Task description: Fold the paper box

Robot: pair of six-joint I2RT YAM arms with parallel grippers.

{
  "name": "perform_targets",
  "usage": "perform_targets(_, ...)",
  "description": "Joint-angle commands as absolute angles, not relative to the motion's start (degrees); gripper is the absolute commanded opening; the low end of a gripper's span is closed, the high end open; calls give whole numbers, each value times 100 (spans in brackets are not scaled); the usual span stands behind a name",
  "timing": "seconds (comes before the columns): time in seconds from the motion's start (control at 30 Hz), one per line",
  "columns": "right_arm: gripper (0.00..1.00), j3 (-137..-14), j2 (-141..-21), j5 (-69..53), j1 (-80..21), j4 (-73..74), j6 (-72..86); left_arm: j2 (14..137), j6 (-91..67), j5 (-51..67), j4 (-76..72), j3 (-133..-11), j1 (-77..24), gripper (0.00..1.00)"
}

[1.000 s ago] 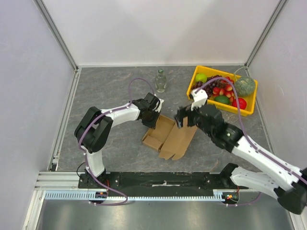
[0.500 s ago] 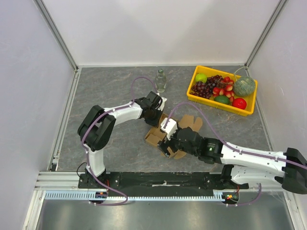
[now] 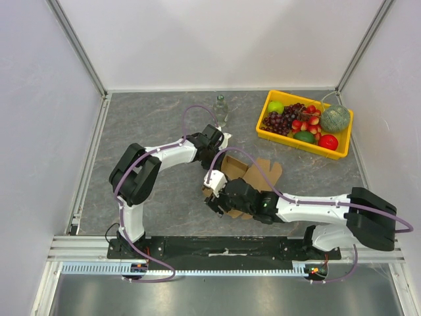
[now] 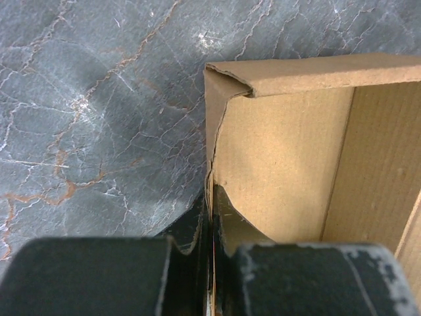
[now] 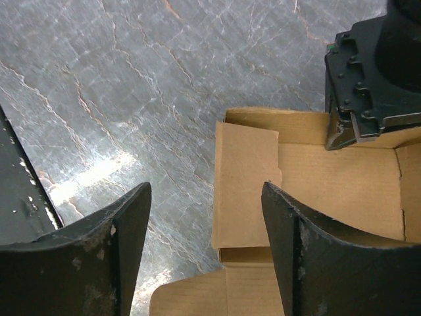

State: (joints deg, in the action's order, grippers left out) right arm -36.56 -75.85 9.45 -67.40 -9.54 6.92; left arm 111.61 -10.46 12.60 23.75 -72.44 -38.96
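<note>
The paper box (image 3: 260,170) is brown cardboard, partly folded into a shallow tray with flaps spread on the grey table. My left gripper (image 3: 214,153) is shut on the box's far-left side wall; in the left wrist view the wall's edge runs between its closed fingers (image 4: 227,217), with the box's (image 4: 283,151) corner just ahead. My right gripper (image 3: 214,195) hangs open over the box's near-left edge. In the right wrist view its (image 5: 206,187) one finger is over the table and the other over the box's (image 5: 329,184) floor, either side of a folded-in flap (image 5: 245,184). The left gripper (image 5: 368,85) shows at the far wall.
A yellow tray (image 3: 337,153) of fruit stands at the back right, with a green melon (image 3: 335,118) in its corner. A small clear bottle (image 3: 220,110) stands at the back, just beyond the left gripper. White walls close in the table on three sides.
My right arm swung from the box's far-right side, across it, down to its near-left edge, its jaws narrowing a little. The left gripper kept its hold; the box shifted slightly.
</note>
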Motion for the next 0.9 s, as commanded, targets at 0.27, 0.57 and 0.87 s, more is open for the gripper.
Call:
perform_targets(0.27, 63, -3902, -8217, 1151, -6776, -1415, 475, 11593, -747, 1063, 2672, -7031, -3929, 5)
perform_targets(0.57, 56, -3973, -8490, 1301, -6776, -1380, 431, 11575, -756, 1125, 2681, -7014, -3929, 4)
perform_targets(0.87, 49, -4104, -8806, 1292, -6776, -1310, 466, 11452, -826, 1292, 2681, -6979, -3938, 5)
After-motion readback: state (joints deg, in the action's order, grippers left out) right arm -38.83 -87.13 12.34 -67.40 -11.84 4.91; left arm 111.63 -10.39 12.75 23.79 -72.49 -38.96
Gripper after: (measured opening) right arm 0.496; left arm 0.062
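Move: The folded-in flap at the box's near end, which the right hand goes for, lies about 3 cm ahead of it, 2 cm to its left and some 6 cm below. The middle of the open box is about 10 cm ahead and straight in line; the lid panel is some 6 cm ahead and 12 cm to the right, both about 8 cm lower. From the left hand, which already pinches the box's left wall, the flap is roughly 9 cm back and 2 cm right, near its height. The right hand sinks about 5 cm, quick at first and then slower, easing just over 1 cm forward as it tips some 10 degrees, so that its fingers come down astride the near wall while they close from about three-quarters open to half, the inner finger coming against the flap and pressing it down into the box. The left hand stays where it is and keeps its pinch on the left wall, holding the box. ##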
